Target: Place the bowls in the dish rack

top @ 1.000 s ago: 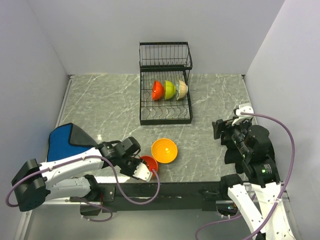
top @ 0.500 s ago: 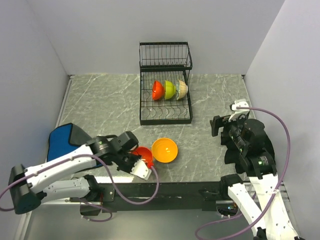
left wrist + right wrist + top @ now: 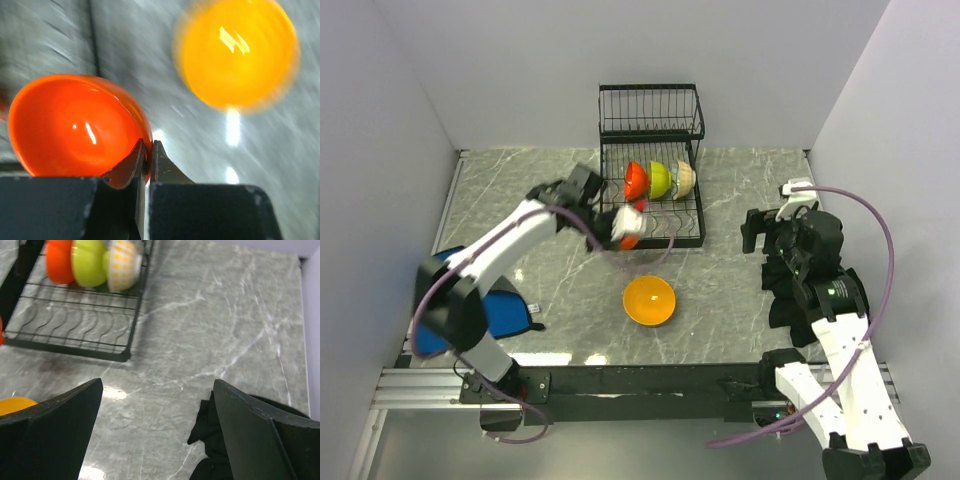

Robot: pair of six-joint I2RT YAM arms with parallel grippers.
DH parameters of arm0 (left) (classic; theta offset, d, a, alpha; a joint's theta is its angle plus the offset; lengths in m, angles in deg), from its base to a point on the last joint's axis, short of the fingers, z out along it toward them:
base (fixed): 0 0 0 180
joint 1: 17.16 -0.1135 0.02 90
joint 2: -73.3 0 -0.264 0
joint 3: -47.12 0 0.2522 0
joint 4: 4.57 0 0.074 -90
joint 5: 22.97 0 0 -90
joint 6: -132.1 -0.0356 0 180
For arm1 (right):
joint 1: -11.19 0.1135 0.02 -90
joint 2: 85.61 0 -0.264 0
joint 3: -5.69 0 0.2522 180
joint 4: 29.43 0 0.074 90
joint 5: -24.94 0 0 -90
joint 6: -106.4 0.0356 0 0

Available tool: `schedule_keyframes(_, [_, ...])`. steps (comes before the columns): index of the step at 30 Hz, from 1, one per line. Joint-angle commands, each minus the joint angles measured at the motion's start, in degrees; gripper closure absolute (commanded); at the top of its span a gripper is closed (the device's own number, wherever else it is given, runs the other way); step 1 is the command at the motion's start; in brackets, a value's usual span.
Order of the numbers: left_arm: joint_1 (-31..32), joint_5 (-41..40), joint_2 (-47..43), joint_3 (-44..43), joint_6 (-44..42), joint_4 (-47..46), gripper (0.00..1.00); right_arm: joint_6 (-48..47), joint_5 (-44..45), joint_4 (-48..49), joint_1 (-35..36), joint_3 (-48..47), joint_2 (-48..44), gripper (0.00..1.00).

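Observation:
My left gripper (image 3: 624,231) is shut on the rim of a red-orange bowl (image 3: 631,242), held in the air just in front of the black wire dish rack (image 3: 650,112). In the left wrist view the jaws (image 3: 147,150) pinch the red-orange bowl's (image 3: 75,125) edge. Three bowls stand on edge in the rack's lower tier: red-orange (image 3: 636,180), lime green (image 3: 660,179) and a cream patterned one (image 3: 684,179). An orange bowl (image 3: 649,300) sits upright on the table below the held bowl. My right gripper (image 3: 157,405) hangs open and empty over the table's right side.
A blue folded cloth (image 3: 495,305) lies at the near left, partly under the left arm. The rack (image 3: 75,325) stands against the back wall. White walls close in the left, back and right sides. The right arm (image 3: 810,270) stands at the right edge.
The left gripper closed on the red-orange bowl near the front edge, lifted it and carried it back to the rack's front. The right arm only shifted slightly.

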Motion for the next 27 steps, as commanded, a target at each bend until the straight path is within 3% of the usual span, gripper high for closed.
schedule_keyframes(1, [-0.63, 13.28, 8.88, -14.97, 8.61, -8.19, 0.99, 3.24, -0.69, 1.87, -3.88, -2.45, 1.53, 0.0])
schedule_keyframes(3, [-0.63, 17.58, 12.83, -18.85, 13.02, -10.83, 0.99, 3.51, -0.87, 1.43, -6.07, -2.63, 2.58, 0.0])
schedule_keyframes(6, [-0.8, 21.54, 16.09, -20.35, 26.36, -21.18, 0.99, 5.09, -0.96, 0.64, -8.62, -3.59, 3.72, 0.0])
schedule_keyframes(10, [-1.24, 26.3, 17.69, -15.63, 53.42, -43.49, 0.99, 5.09, -0.6, -0.76, -10.65, -5.09, 5.39, 0.0])
schedule_keyframes(11, [-1.33, 26.48, 18.56, -14.56, 60.17, -54.94, 0.99, 5.18, -0.6, -0.94, -10.91, -5.35, 5.75, 0.0])
schedule_keyframes(12, [-1.42, 26.83, 19.09, -13.59, 70.59, -59.75, 0.99, 5.18, -0.6, -1.12, -11.61, -5.96, 5.92, 0.0])
schedule_keyframes(14, [-1.68, 26.05, 21.1, -10.69, 81.54, -75.78, 0.99, 5.18, -0.6, -1.56, -12.14, -6.23, 6.8, 0.0])
schedule_keyframes(15, [-1.86, 25.35, 21.9, -9.46, 93.43, -82.67, 0.99, 5.09, -0.52, -1.64, -12.49, -6.32, 7.06, 0.0])
schedule_keyframes(16, [-2.03, 24.38, 22.69, -8.41, 98.16, -87.0, 0.99, 4.83, -0.34, -1.82, -12.76, -6.41, 7.59, 0.0])
schedule_keyframes(27, [-0.89, 15.59, 30.6, -5.85, 119.71, -102.67, 0.99, 2.37, 0.27, -4.63, -13.73, -8.68, 13.39, 0.0])
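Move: The left hand, with the second red bowl already pinched by its rim, is above the rack's near left corner. The free near-right slots lie about 8 cm ahead, 17 cm right and 9 cm below. Behind them stand the patterned bowl, 17 cm ahead and 16 cm right of the hand, and the green one, 17 cm ahead and 11 cm right. The orange bowl sits 10 cm back, 8 cm right. From the right hand, the slots are some 8 cm ahead, 17 cm left, 20 cm below. Keeping its pinch on the red bowl's rim, the left hand swings about 17 cm right and 11 cm forward across the rack towards its right side, rising some 8 cm and slowing late. Its wrist rolls over strongly, about 75 degrees, until the fingers point level to the right. The open, empty right hand draws about 6 cm right, away from the rack, sinks slightly and turns some 15 degrees clockwise. ##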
